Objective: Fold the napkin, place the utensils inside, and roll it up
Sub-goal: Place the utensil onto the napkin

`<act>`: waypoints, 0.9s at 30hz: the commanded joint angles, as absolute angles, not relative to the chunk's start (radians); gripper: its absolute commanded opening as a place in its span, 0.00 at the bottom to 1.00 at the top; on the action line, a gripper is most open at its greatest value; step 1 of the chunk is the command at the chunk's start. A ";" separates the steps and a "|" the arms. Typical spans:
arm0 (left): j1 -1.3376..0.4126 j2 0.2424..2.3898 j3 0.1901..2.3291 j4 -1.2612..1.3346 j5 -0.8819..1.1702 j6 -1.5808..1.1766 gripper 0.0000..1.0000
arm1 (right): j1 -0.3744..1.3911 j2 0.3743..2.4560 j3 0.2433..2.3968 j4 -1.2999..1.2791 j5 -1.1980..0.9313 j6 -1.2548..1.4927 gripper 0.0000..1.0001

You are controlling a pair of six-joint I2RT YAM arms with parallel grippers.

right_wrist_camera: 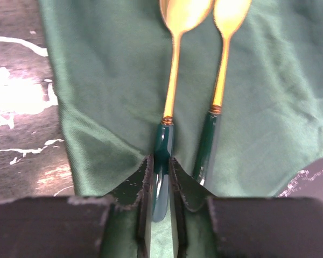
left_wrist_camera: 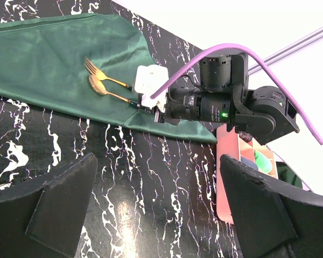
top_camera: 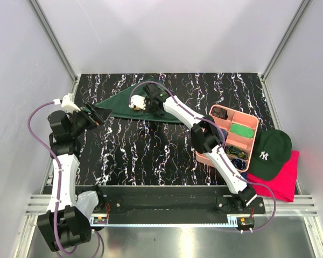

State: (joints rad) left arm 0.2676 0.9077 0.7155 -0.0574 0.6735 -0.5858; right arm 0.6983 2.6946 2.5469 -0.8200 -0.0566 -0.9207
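The dark green napkin (top_camera: pixel 118 102) lies folded into a triangle at the back of the table, and shows too in the left wrist view (left_wrist_camera: pixel 43 54) and the right wrist view (right_wrist_camera: pixel 97 80). Two gold utensils with dark green handles lie side by side on it: a spoon (right_wrist_camera: pixel 172 80) (left_wrist_camera: pixel 105 91) and a fork (right_wrist_camera: pixel 220 80) (left_wrist_camera: pixel 99 72). My right gripper (right_wrist_camera: pixel 161 172) (top_camera: pixel 142 105) sits low over the napkin's near edge, its jaws pressed on both sides of the spoon's handle. My left gripper (left_wrist_camera: pixel 156 177) (top_camera: pixel 105 115) hangs wide open over bare table by the napkin's left corner, holding nothing.
A pink tray (top_camera: pixel 204 158) with compartments stands at the right, holding a bright green swatch (top_camera: pixel 242 130) and small dark items. A dark green cap (top_camera: pixel 272 153) rests on a pink-red cloth (top_camera: pixel 285 183) at the far right. Frame posts and white walls surround the table.
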 commanded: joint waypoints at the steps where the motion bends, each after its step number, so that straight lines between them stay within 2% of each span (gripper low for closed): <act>1: 0.275 0.908 0.713 -0.012 0.689 -0.592 0.99 | 0.704 2.686 2.576 -0.787 -0.021 -0.851 0.18; 10: 0.278 0.913 0.713 -0.012 0.687 -0.591 0.99 | 0.703 2.677 2.568 -0.767 -0.032 -0.847 0.19; 15: 0.278 0.919 0.716 -0.041 0.655 -0.584 0.99 | 0.703 2.628 2.550 -0.738 -0.087 -0.815 0.29; 21: 0.297 0.965 0.727 -0.158 0.496 -0.577 0.99 | 0.703 2.516 2.508 -0.689 -0.224 -0.701 0.44; 24: 0.320 1.021 0.719 -0.150 0.479 -0.610 0.97 | 0.704 2.433 2.459 -0.652 -0.276 -0.600 0.45; 27: 0.333 1.066 0.709 -0.135 0.436 -0.646 0.91 | 0.704 2.324 2.358 -0.592 -0.299 -0.464 0.45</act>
State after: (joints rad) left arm 0.3130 1.0210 0.7113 -0.1471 0.5194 -0.6048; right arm 0.6983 2.5443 2.4248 -0.7113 -0.2089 -0.6716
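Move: The right fingertips are already down on the napkin around the spoon's dark handle. The spoon's middle is about 5 cm to their left and 1 cm ahead, about 1 cm lower. The fork lies alongside, its middle some 4 cm ahead and 6 cm left, and the folded napkin's middle is about 3 cm ahead and 3 cm left. From the left hand, the spoon's middle is roughly 18 cm ahead, 17 cm right and 23 cm down. The right hand first lingers almost still at the spoon's handle, then opens its nearly shut fingers to a bit under half, letting go, and rises about 5 cm off the napkin while drifting left towards the spoon's bowl and back, its left side tilting up some 15 degrees. Late on, the left hand, empty and still wide open, sinks towards the table and swings left, tipping down and turning counter-clockwise as it goes. ##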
